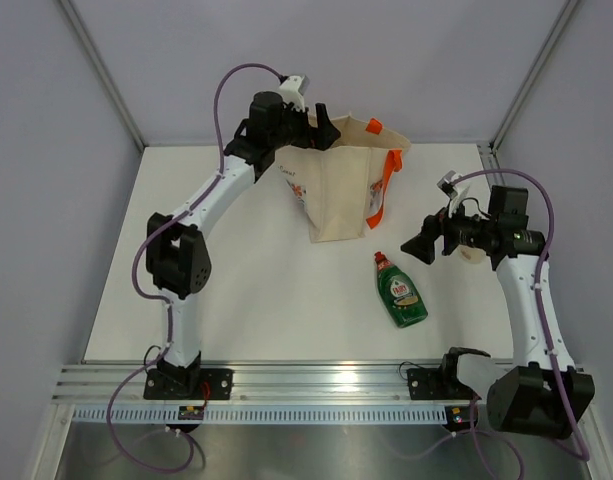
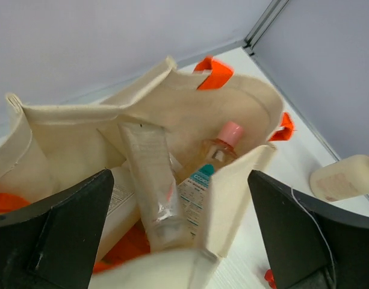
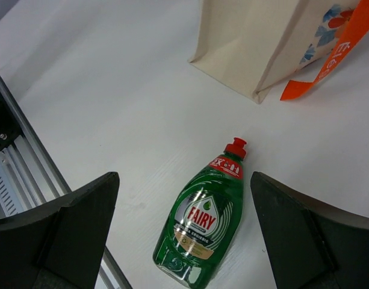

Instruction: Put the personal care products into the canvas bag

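The canvas bag [image 1: 338, 190] stands upright at the back middle of the table. My left gripper [image 1: 323, 125] hovers open over its mouth. The left wrist view looks into the bag [image 2: 244, 108]: a silvery tube [image 2: 149, 174], an amber pink-capped bottle [image 2: 223, 144] and a white labelled bottle [image 2: 119, 201] lie inside. A blurred white shape [image 2: 166, 268] sits low between the spread fingers of my left gripper [image 2: 179, 177]. A green red-capped bottle [image 1: 401, 290] lies on the table in front of the bag. My right gripper [image 3: 184, 177] stands open high above the table. A small beige jar [image 2: 344, 177] rests on the table right of the bag.
An orange handle [image 1: 386, 185] hangs down the bag's right side. The aluminium rail [image 1: 316, 385] with both arm bases runs along the near edge, and the rail [image 3: 15, 150] shows left of the green bottle. Grey walls close the table at the back and sides.
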You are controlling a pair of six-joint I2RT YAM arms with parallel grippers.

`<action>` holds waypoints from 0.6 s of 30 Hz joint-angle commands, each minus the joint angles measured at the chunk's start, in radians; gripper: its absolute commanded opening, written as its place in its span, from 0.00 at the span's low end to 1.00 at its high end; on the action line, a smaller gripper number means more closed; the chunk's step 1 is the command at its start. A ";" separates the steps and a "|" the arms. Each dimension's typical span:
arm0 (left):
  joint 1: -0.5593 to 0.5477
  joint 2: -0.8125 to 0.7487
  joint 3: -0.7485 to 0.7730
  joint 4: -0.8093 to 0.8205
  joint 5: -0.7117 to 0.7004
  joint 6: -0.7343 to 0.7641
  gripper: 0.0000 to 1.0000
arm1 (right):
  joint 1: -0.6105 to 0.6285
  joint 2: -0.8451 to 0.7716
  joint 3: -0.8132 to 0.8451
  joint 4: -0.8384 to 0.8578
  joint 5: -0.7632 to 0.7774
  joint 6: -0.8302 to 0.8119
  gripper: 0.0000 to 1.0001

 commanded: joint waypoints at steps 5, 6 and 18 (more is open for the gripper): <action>-0.004 -0.467 -0.175 -0.106 -0.086 0.140 0.99 | 0.263 0.113 0.170 -0.277 0.627 -0.140 1.00; -0.007 -0.516 -0.256 -0.132 -0.123 0.154 0.99 | 0.324 0.114 0.132 -0.244 0.703 -0.086 0.99; -0.012 -1.272 -1.016 -0.181 -0.269 0.077 0.99 | 0.629 0.300 0.060 -0.213 0.972 0.083 1.00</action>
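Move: My open right hand is going for the green bottle lying some 21 cm below it, about 3 cm to its left and roughly level fore and aft. The canvas bag's middle is about 24 cm ahead and 20 cm to the left of this hand; the beige bottle is some 13 cm ahead and 18 cm to its right. From my empty left hand, the bag's middle lies about 5 cm right and 15 cm below, the green bottle about 26 cm back and 22 cm right. I lower my right hand about 12 cm towards the green bottle, swinging its fingers by some 45 degrees from pointing left to pointing mostly down, fingers wide open, still short of touching. Meanwhile I pull my empty left hand quickly away from the bag, back about 25 cm and leftward, rising first and then sinking partway again. ##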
